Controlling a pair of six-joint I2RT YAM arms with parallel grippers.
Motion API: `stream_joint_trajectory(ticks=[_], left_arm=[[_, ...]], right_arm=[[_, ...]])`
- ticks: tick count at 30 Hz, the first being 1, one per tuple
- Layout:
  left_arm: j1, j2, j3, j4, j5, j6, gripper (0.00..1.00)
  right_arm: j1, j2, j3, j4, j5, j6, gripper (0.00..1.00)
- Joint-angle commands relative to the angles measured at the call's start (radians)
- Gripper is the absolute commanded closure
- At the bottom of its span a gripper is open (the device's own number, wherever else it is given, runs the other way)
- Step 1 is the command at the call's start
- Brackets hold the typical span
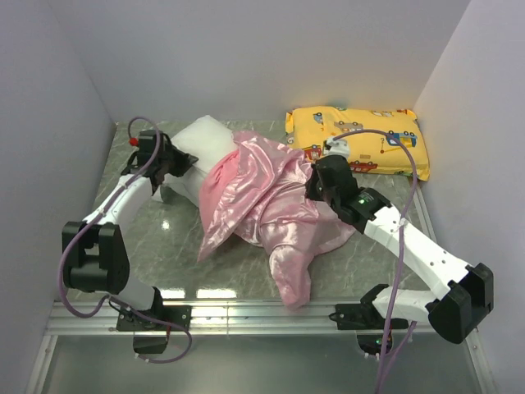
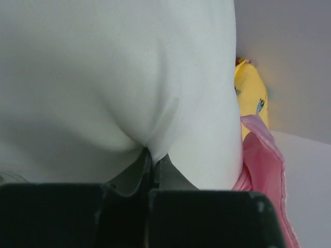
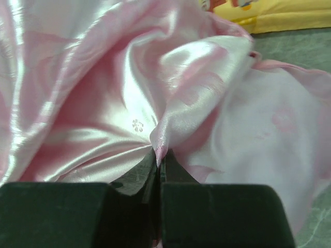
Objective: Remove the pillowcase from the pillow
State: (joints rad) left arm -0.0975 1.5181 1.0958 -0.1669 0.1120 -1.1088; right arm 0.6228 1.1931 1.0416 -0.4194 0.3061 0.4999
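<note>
The white pillow (image 1: 203, 139) lies at the back left, its right part covered by the crumpled shiny pink pillowcase (image 1: 267, 201), which trails toward the front edge. My left gripper (image 1: 170, 167) is shut on a pinch of the pillow's white fabric (image 2: 150, 103); the pillowcase edge shows at the right of that view (image 2: 264, 165). My right gripper (image 1: 313, 185) is shut on a fold of the pink pillowcase (image 3: 170, 119), seen close in the right wrist view (image 3: 161, 157).
A yellow vehicle-print pillow (image 1: 361, 139) lies at the back right against the wall, also glimpsed in both wrist views (image 2: 251, 98) (image 3: 269, 15). Grey walls close three sides. The marbled green table (image 1: 172, 246) shows in front.
</note>
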Motion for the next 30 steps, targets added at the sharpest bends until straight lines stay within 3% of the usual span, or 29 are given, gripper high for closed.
stream_joint_trajectory(ticks=[1,7,9,13,14,16,17,18,21,25,30], left_arm=[[0.164,-0.085,-0.011,-0.022,-0.044,0.009,1.00],[0.392,-0.180,-0.028,-0.048,0.024,0.021,1.00],[0.412,-0.206,-0.048,-0.046,0.017,0.030,1.00],[0.383,-0.243,-0.120,0.012,0.044,0.032,1.00],[0.369,-0.248,-0.134,0.023,0.038,0.030,1.00],[0.331,-0.265,-0.169,0.038,0.026,0.030,1.00],[0.317,-0.269,-0.181,0.047,0.019,0.027,1.00],[0.294,-0.280,-0.206,0.055,0.017,0.026,0.99],[0.254,-0.303,-0.253,0.082,0.000,0.010,1.00],[0.213,-0.312,-0.283,0.095,-0.018,0.004,1.00],[0.203,-0.329,-0.310,0.102,-0.026,0.003,0.99]], right_arm=[[-0.081,-0.072,0.025,-0.048,0.056,-0.023,1.00],[-0.357,-0.197,-0.002,-0.071,-0.053,-0.035,1.00],[-0.446,-0.213,-0.008,-0.071,-0.094,-0.046,1.00],[-0.453,-0.194,-0.009,-0.058,-0.209,-0.052,1.00],[-0.436,-0.187,-0.012,-0.050,-0.244,-0.047,1.00],[-0.292,-0.179,0.004,-0.067,-0.181,-0.044,0.89],[-0.231,-0.170,0.017,-0.077,-0.133,-0.040,0.82],[-0.156,-0.164,0.044,-0.085,-0.055,-0.034,0.66],[0.053,-0.124,0.104,-0.104,0.048,-0.009,0.44],[0.242,0.003,0.216,-0.142,0.194,-0.021,0.30],[0.359,0.245,0.424,-0.098,0.166,-0.090,0.22]])
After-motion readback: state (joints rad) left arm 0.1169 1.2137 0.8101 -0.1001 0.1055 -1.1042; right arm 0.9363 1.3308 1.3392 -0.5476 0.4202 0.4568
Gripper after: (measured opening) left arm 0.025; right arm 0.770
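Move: The pillow's bare white part is already pinched in the left hand, its middle about 2 cm to that hand's right and some 5 cm below. The bunched pillowcase's middle is roughly 18 cm right of the left hand and 10 cm back. The right hand already holds a fold at the case's right side: the case's middle is some 13 cm to its left and 6 cm below, the yellow pillow about 13 cm right and 15 cm ahead. The pillow and its case are hauled apart: the left hand keeps its pinch on the white pillow and drags it left about 12 cm, then eases back towards the base, giving up some 3 cm to the right. Meanwhile the right hand draws its pink fold right 9 cm and up a little, opens wide to release the pinch, and swings left nearly 20 cm over the case, also rising slightly overall and coming back a little. ##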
